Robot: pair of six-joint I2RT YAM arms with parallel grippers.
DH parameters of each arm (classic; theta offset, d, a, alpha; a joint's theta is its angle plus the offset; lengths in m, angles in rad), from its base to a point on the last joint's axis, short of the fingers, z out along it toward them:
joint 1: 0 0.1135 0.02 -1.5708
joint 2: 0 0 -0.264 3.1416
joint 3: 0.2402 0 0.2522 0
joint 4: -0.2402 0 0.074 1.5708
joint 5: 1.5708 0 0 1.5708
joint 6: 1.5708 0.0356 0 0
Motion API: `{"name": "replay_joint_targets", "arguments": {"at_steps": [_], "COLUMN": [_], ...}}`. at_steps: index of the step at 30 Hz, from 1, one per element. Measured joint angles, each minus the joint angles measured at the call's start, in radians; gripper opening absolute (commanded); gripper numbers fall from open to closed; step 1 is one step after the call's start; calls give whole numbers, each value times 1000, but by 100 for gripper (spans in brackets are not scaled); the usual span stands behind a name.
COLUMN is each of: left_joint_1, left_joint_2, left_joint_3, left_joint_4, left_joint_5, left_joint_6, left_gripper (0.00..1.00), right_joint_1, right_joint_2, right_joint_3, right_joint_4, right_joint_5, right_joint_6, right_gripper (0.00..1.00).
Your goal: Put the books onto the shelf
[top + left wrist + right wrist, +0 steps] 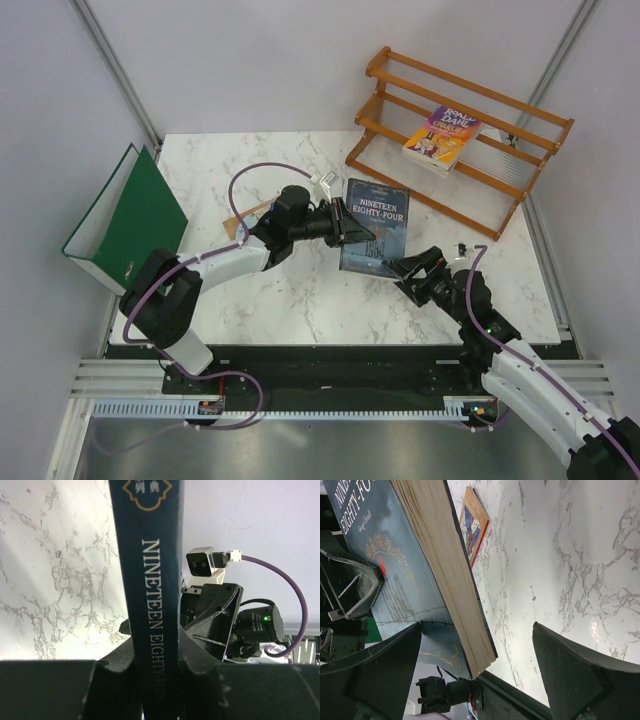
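My left gripper (352, 228) (159, 680) is shut on the spine of a dark blue book (378, 232) (150, 580) (405, 565) titled Nineteen Eighty-Four, holding it tilted above the marble. My right gripper (404, 268) (477, 665) is open, jaws wide, with the book's lower corner between them and neither finger touching it. The wooden shelf (480, 115) stands at the back right. A purple-and-yellow book (443, 138) leans on its lower tier. Another book (474, 527) with an orange-edged picture cover lies flat on the table behind.
A large green ring binder (130, 222) stands open-edged at the table's left side. Grey walls close in left and right. The marble table (300, 300) ends at a black strip by the arm bases.
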Motion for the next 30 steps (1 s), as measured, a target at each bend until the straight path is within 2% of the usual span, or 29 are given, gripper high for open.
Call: {"name": "replay_joint_targets", "arguments": {"at_steps": [11, 18, 19, 21, 22, 24, 26, 27, 28, 30], "left_joint_1": [-2, -7, -8, -11, -13, -21, -26, -26, -25, -25], "left_joint_2": [0, 4, 6, 14, 17, 26, 37, 44, 50, 63], "left_joint_3": [-103, -129, -129, -129, -129, -129, -129, -129, -129, -129], "left_joint_4": [191, 269, 277, 289, 290, 294, 299, 303, 304, 301], "left_joint_5": [27, 37, 39, 40, 40, 41, 39, 39, 35, 25], "left_joint_6": [-125, -175, -179, -182, -183, -183, -188, -188, -188, -189], "left_gripper": [2, 2, 2, 2, 2, 2, 2, 2, 2, 2], "right_joint_1": [0, 0, 0, 0, 0, 0, 0, -1, -2, -5], "right_joint_2": [0, -3, -3, 2, 6, 23, 39, 47, 55, 64], "right_joint_3": [33, 33, 33, 33, 34, 40, 48, 50, 50, 50], "right_joint_4": [16, 44, 48, 53, 59, 70, 74, 79, 88, 112], "right_joint_5": [3, -14, -16, -24, -31, -42, -55, -58, -62, -77], "right_joint_6": [-1, 26, 26, 27, 26, 29, 27, 29, 32, 46], "right_gripper": [98, 91, 82, 74, 67, 61, 48, 39, 20, 5]}}
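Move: My left hand already holds Nineteen Eighty-Four by its spine, the book's middle about 4 cm to the right of that hand and 1 cm ahead. From my open right hand the middle lies about 10 cm ahead, 6 cm left and 3 cm higher. The Roald Dahl book on the shelf is some 30 cm ahead of my right hand, 9 cm right and slightly higher. The picture book on the table is roughly 20 cm left of my left hand, 8 cm ahead and 16 cm below. I bring my right hand up about 3.5 cm and a little left to the book's page edge, near its lower right corner, then close its wide-open fingers to pinch that edge. My left hand keeps its grip on the spine and eases back some 2 cm, tips its fingers up by under 10 degrees, then sinks slightly at the end. ##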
